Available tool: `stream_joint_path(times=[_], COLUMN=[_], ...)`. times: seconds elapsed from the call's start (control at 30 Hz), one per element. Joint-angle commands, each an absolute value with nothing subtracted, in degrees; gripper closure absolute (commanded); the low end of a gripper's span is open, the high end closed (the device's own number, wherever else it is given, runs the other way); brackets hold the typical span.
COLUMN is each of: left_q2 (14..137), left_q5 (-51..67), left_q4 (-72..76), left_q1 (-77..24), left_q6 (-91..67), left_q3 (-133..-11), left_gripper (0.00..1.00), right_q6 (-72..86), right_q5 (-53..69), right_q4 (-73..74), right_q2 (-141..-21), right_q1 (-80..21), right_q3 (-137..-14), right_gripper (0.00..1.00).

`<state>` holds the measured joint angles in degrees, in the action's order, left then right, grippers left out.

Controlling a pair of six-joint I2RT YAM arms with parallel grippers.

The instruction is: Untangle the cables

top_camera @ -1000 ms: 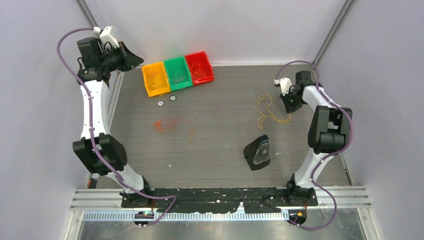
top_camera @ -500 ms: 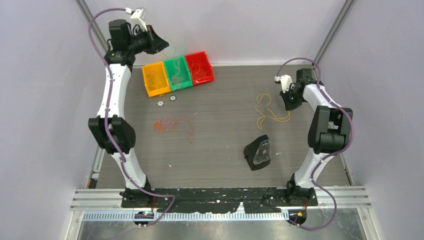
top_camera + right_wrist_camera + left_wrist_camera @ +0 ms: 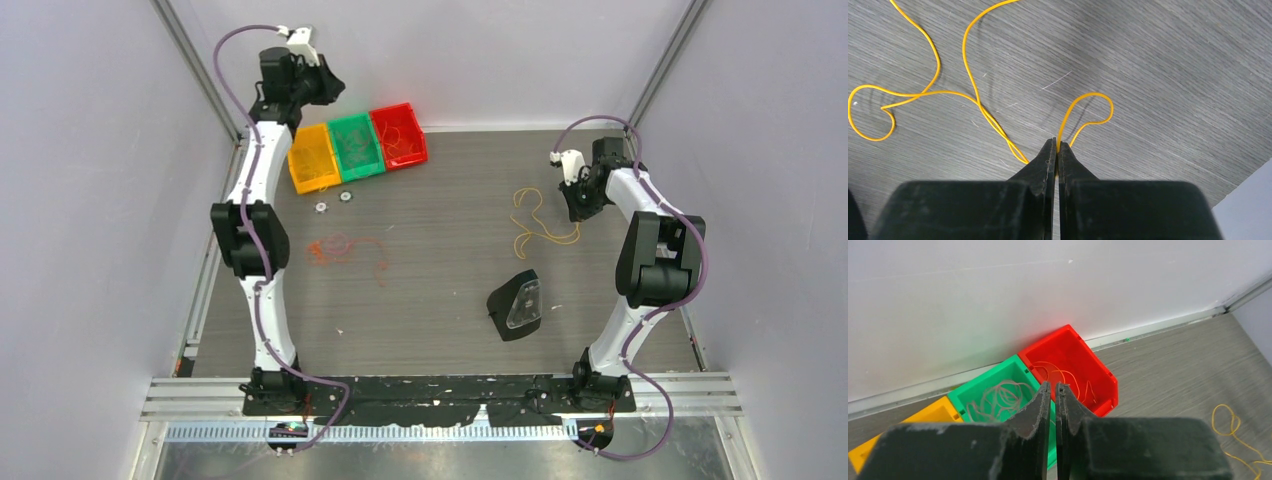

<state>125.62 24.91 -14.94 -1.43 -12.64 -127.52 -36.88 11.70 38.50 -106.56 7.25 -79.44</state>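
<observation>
A yellow cable (image 3: 530, 225) lies looped on the table at the right, and my right gripper (image 3: 578, 208) is shut on one end of it. In the right wrist view the yellow cable (image 3: 968, 75) runs out from between the closed tips of the right gripper (image 3: 1056, 141). A tangle of red and orange cables (image 3: 340, 247) lies left of centre. My left gripper (image 3: 328, 88) hangs high over the bins by the back wall. Seen from its wrist, the left gripper (image 3: 1053, 385) has a narrow gap between its jaws, with nothing in it.
A yellow bin (image 3: 311, 158), a green bin (image 3: 357, 146) and a red bin (image 3: 398, 135) stand in a row at the back, each holding thin wires. Two small white parts (image 3: 333, 202) lie in front of them. A black object with a clear window (image 3: 517, 305) lies near centre right.
My left arm has swung right from the left wall to above the bins, and its jaws have parted slightly. A thin wire seen hanging from it earlier no longer shows. The right arm has held still.
</observation>
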Motion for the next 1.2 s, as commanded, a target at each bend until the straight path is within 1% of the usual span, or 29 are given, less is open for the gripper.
stream_joint_path(times=[0.0,0.17,0.2,0.23,0.3,0.4,0.43,0.47,0.5,0.53,0.63,0.67,0.77,0.87,1.03,1.17], left_q2=[127.83,129.24,128.97,128.56,127.6,124.9,122.86,120.99,119.03,116.78,109.29,106.73,99.47,95.18,89.82,86.25], left_q5=[21.85,23.63,23.53,23.52,24.21,27.27,28.57,29.54,30.36,32.4,40.33,42.9,49.72,53.87,58.07,58.05], left_q4=[-7.71,-9.75,-9.79,-9.73,-11.04,-15.24,-16.44,-17.75,-18.46,-18.59,-16.09,-14.32,-7.95,-5.38,2.63,6.77], left_q1=[-3.16,-4.02,-4.04,-4.05,-4.03,-3.98,-3.97,-3.96,-3.91,-3.8,-3.25,-3.17,-3.33,-3.84,-5.89,-9.64], left_q6=[-9.84,-9.59,-10.0,-10.61,-10.79,-8.5,-7.43,-6.46,-5.77,-5.09,-3.08,-2.6,-2.66,-2.91,-7.75,-8.33], left_q3=[-130.52,-129.97,-129.15,-128.15,-127.46,-127.07,-126.21,-125.11,-123.45,-121.45,-113.11,-108.51,-99.48,-95.58,-90.16,-86.29], left_gripper=[0.92,0.96,0.95,0.91,0.77,0.54,0.43,0.26,0.07,0.01,0.0,0.0,0.01,0.0,0.0,0.0], right_q6=[-36.09,-36.22,-36.21,-36.17,-36.14,-35.47,-35.01,-33.71,-32.9,-31.12,-27.38,-25.54,-23.29,-21.07,-14.37,-9.11], right_q5=[12.28,12.25,12.28,12.45,13.22,16.58,17.74,20.01,21.43,24.83,32.0,34.89,38.9,41.83,44.02,45.62], right_q4=[38.29,38.31,38.4,38.52,38.85,40.28,40.62,41.09,41.2,41.35,41.14,40.78,40.16,38.01,30.73,24.63], right_q2=[-105.23,-105.43,-105.54,-105.68,-105.66,-105.23,-105.08,-104.71,-104.43,-103.89,-102.36,-101.48,-99.32,-96.0,-91.71,-89.16], right_q1=[7.04,7.09,7.11,7.09,7.04,6.97,6.91,6.67,6.5,6.04,4.26,3.02,-0.56,-5.97,-11.38,-15.52], right_q3=[-80.64,-80.62,-80.87,-81.04,-81.56,-83.64,-85.44,-86.49,-89.12,-90.48,-97.44,-98.6,-102.36,-103.25,-103.03,-103.08], right_gripper=[0.95,0.95,0.95,0.95,0.95,0.95,0.94,0.94,0.95,0.95,0.94,0.94,0.95,0.95,0.95,0.95])
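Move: The green bin lies about 7 cm ahead of the left hand, level sideways and roughly 28 cm below. From that hand, the red bin is some 10 cm ahead and 12 cm right, the orange bin 4 cm ahead and 10 cm left. The yellow cable lies about 18 cm back and 47 cm right of it. The right hand pinches that cable, its loose part about 4 cm ahead and 9 cm left; the black pouch is some 17 cm back and 15 cm left. Keeping its pinch on the yellow cable, the right hand waits, then sweeps about 28 cm up and 25 cm left, swinging briefly forward and back as its fingers tip up and round to the left. The left hand dips about 5 cm above the green bin, opens wide, then draws back and rises, turning some 35 degrees clockwise towards the raised cable. ##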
